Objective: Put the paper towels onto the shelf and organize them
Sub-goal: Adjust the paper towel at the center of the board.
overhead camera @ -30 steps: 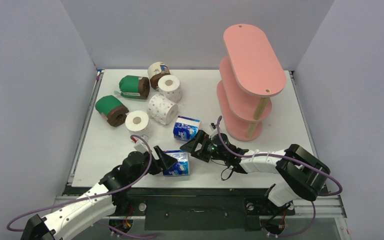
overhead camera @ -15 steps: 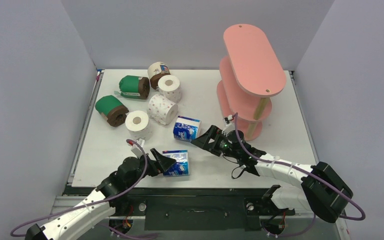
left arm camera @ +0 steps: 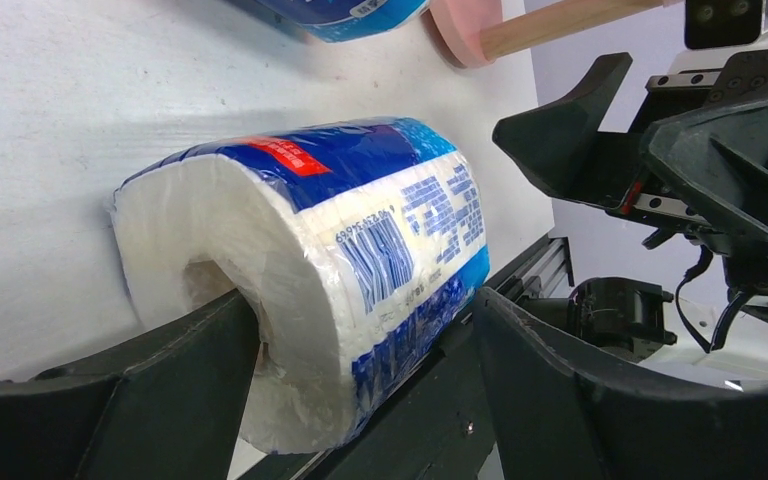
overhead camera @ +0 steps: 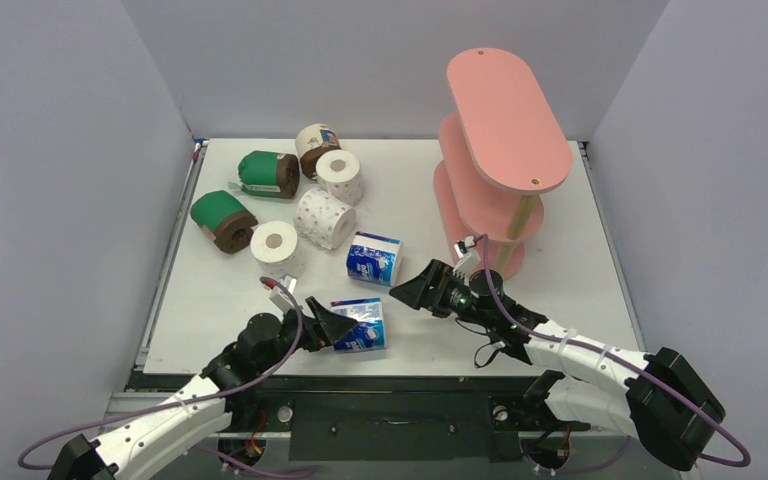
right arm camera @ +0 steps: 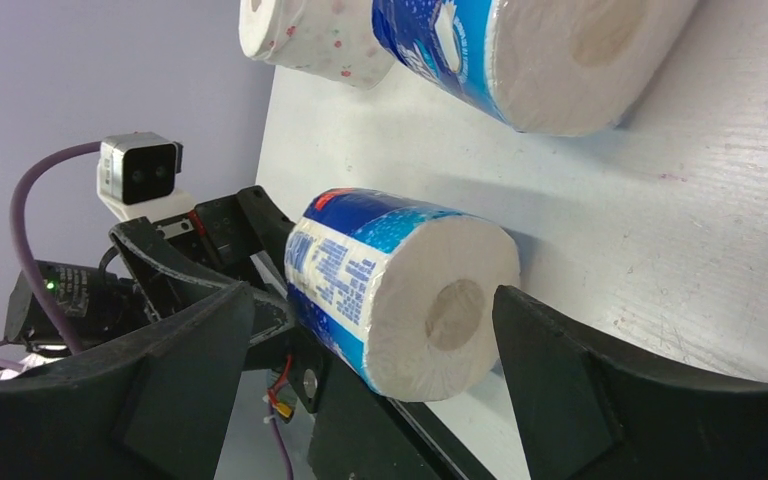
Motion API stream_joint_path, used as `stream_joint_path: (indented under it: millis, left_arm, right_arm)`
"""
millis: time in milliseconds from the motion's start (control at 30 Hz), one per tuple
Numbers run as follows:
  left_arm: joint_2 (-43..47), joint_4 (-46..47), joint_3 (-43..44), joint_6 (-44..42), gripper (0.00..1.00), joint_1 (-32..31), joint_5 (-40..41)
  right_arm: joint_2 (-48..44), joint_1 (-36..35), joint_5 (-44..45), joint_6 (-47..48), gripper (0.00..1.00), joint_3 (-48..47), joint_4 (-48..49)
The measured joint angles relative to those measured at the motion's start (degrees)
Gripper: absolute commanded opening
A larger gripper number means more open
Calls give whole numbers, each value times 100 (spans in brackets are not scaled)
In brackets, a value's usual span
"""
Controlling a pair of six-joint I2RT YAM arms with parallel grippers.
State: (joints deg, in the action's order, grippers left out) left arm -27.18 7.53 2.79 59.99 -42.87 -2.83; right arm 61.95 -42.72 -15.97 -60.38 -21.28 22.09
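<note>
My left gripper [overhead camera: 332,325] is closing on a blue-white paper towel roll [overhead camera: 360,325] near the table's front edge. One finger [left arm camera: 160,370] presses into its hollow end, and the roll [left arm camera: 340,250] sits tilted between the jaws. My right gripper [overhead camera: 415,292] stands open just right of that roll, facing its other end [right arm camera: 455,315], with a gap on both sides. A second blue-white roll [overhead camera: 374,258] lies behind them. The pink three-tier shelf [overhead camera: 508,120] stands at the back right with nothing visible on its top board.
Loose rolls lie at the back left: three white, one of them with pink dots [overhead camera: 324,217] [overhead camera: 340,175] [overhead camera: 278,245], two green-wrapped [overhead camera: 268,173] [overhead camera: 222,220] and one cream-wrapped [overhead camera: 315,145]. The shelf's foot and wooden post [left arm camera: 570,12] stand close behind the right gripper. Grey walls enclose the table.
The right gripper has drawn back to the right, away from the roll, and stays open. The left gripper nudged the roll slightly right and tilted it.
</note>
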Motion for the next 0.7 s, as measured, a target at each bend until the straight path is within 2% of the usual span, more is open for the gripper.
stream_joint_path:
  millis: [267,600,700]
  left_arm:
    - [-426,531,-83,0,54,76,-184]
    - [-120,404,-79,-76,23,98,-240]
    - [-50,221,24,-136,21,98,-258]
  right_arm:
    - [-299,0,4,142,85,63,-90]
    - [-798,0,57,345,85,68,-507]
    - [-1091,0,127,459,85,68,-748]
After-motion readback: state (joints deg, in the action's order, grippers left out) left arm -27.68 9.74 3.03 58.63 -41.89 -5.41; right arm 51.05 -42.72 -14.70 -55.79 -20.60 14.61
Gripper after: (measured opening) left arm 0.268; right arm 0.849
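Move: The blue paper towel roll to be gripped lies on its side just beyond the left fingertips, its middle about 4 cm to that hand's right, 2 cm ahead and 3 cm lower. A second blue roll lies some 18 cm ahead of the left hand and 7 cm right; a white roll stands about 17 cm ahead and 13 cm left. From the right hand, the roll to be gripped is roughly 9 cm left, 2 cm back and 7 cm below. The left hand dips slightly and then rises to about 1 cm above its start, hardly travelling sideways, while its fingers close from about three-quarters open to a quarter and pinch the roll's near wall at its left end, one finger in the core opening and the other outside on the wrapper. Meanwhile the right hand, empty and still wide open, draws away from the roll by about 3 cm, up, to its right and a little back, its fingers tipping up slightly. ##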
